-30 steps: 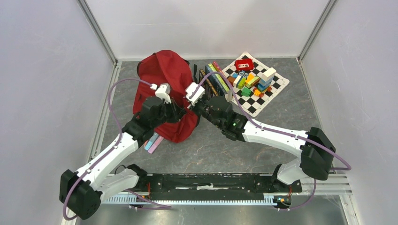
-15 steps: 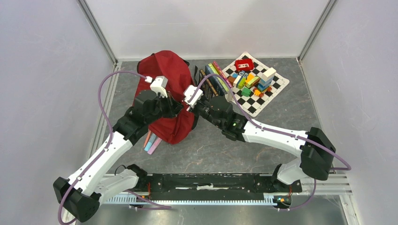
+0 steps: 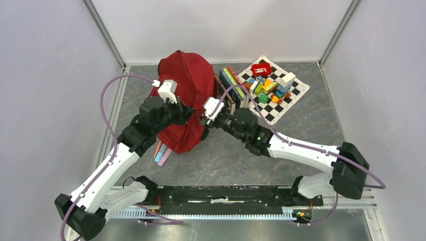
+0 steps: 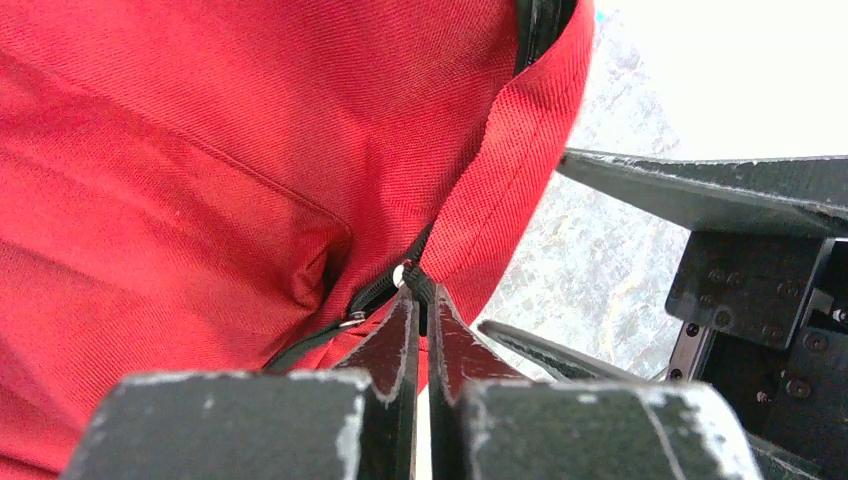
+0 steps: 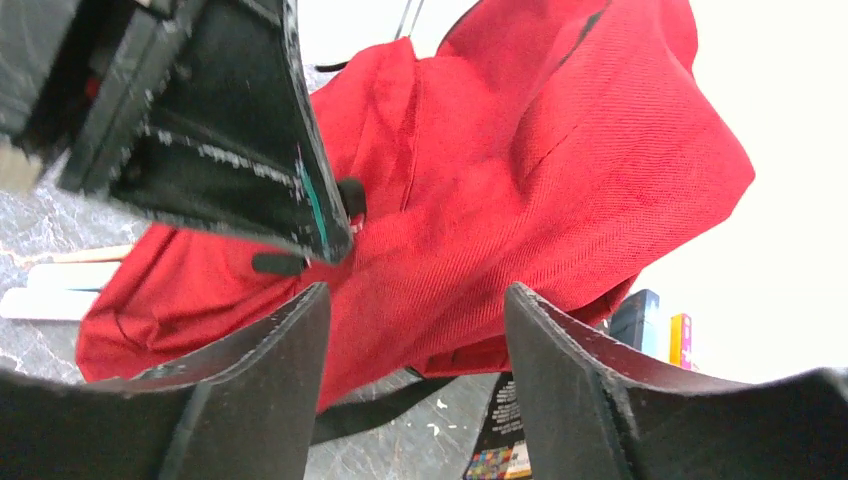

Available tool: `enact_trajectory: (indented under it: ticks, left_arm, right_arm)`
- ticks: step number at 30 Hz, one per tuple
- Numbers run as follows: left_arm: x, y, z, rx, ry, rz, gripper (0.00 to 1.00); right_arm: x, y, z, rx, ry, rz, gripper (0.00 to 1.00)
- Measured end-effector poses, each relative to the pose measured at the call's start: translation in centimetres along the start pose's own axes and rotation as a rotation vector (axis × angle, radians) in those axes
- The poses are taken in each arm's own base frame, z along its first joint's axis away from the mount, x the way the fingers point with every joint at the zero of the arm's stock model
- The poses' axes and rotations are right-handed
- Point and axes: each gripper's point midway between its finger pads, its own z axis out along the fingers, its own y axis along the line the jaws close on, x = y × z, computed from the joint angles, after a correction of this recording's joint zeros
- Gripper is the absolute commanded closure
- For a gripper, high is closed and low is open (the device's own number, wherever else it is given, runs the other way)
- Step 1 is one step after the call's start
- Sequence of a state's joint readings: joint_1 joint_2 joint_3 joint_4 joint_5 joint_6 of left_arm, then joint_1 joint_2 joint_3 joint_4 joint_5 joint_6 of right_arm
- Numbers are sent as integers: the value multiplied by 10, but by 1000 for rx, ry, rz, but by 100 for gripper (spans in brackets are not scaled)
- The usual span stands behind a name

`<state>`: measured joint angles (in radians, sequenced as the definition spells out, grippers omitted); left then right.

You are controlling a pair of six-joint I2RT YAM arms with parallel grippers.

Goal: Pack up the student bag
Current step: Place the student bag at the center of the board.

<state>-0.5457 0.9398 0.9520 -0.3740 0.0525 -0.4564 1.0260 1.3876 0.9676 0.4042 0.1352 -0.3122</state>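
Note:
The dark-red student bag (image 3: 187,90) stands slumped at the back left of the table and fills the left wrist view (image 4: 220,170). My left gripper (image 3: 189,114) is shut on the bag's black zipper pull (image 4: 418,284) at the bag's right edge (image 4: 421,300). My right gripper (image 3: 204,127) is open just right of the bag's lower edge. Red fabric lies ahead of its spread fingers (image 5: 415,300), which hold nothing. The left gripper's body (image 5: 220,130) shows close above it.
Upright books (image 3: 231,84) stand just right of the bag, also in the right wrist view (image 5: 645,320). A checkered mat (image 3: 296,90) bears several coloured blocks, among them a small red block (image 3: 261,69). Markers (image 3: 162,150) lie under the bag's near edge. Walls enclose the table.
The left gripper has pulled the bag's top up and to the right, toward the books. The right gripper has drawn back down and away from the bag.

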Motion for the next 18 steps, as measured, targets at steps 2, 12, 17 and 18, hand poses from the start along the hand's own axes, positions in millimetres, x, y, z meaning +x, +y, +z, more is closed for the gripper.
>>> enact_trajectory:
  ticks: [2, 12, 17, 18]
  left_arm:
    - [-3, 0, -3, 3, -25, -1, 98]
    - [-7, 7, -11, -25, -82, -20, 98]
    - [-11, 11, -15, -52, -111, -23, 98]
    - [-13, 12, -16, -58, -118, -24, 98]
  right_arm:
    - [1, -1, -6, 2, -4, -4, 22]
    - [7, -2, -16, 8, 4, -8, 12]
    - [9, -4, -16, 12, 11, -3, 10]
    - [9, -4, -16, 13, 12, 0, 9]
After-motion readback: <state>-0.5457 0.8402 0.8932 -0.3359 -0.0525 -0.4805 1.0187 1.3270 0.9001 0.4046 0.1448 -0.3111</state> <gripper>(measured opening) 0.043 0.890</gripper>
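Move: The left hand already pinches the student bag's pull tab; the bag's bulk hangs about 8 cm below, 4 cm ahead and 2 cm to its left. From the left hand, the open board centre is roughly 13 cm right, 3 cm ahead and 27 cm down, the books are some 16 cm right and 13 cm ahead, and the highlighters 13 cm left and 9 cm back. The right hand, fingers already part-open, has the bag's bulk about 6 cm left, 5 cm ahead and 8 cm below. The left hand keeps its pinch on the pull tab and carries the bag about 2 cm to the left while rising some 1 cm, away from the board centre, its wrist turning slightly counter-clockwise. The right hand goes on opening to nearly full and backs off about 2 cm, mostly to its right, away from the left hand and the bag it had been holding, then all but stops with its fingers spread facing the red cloth. ##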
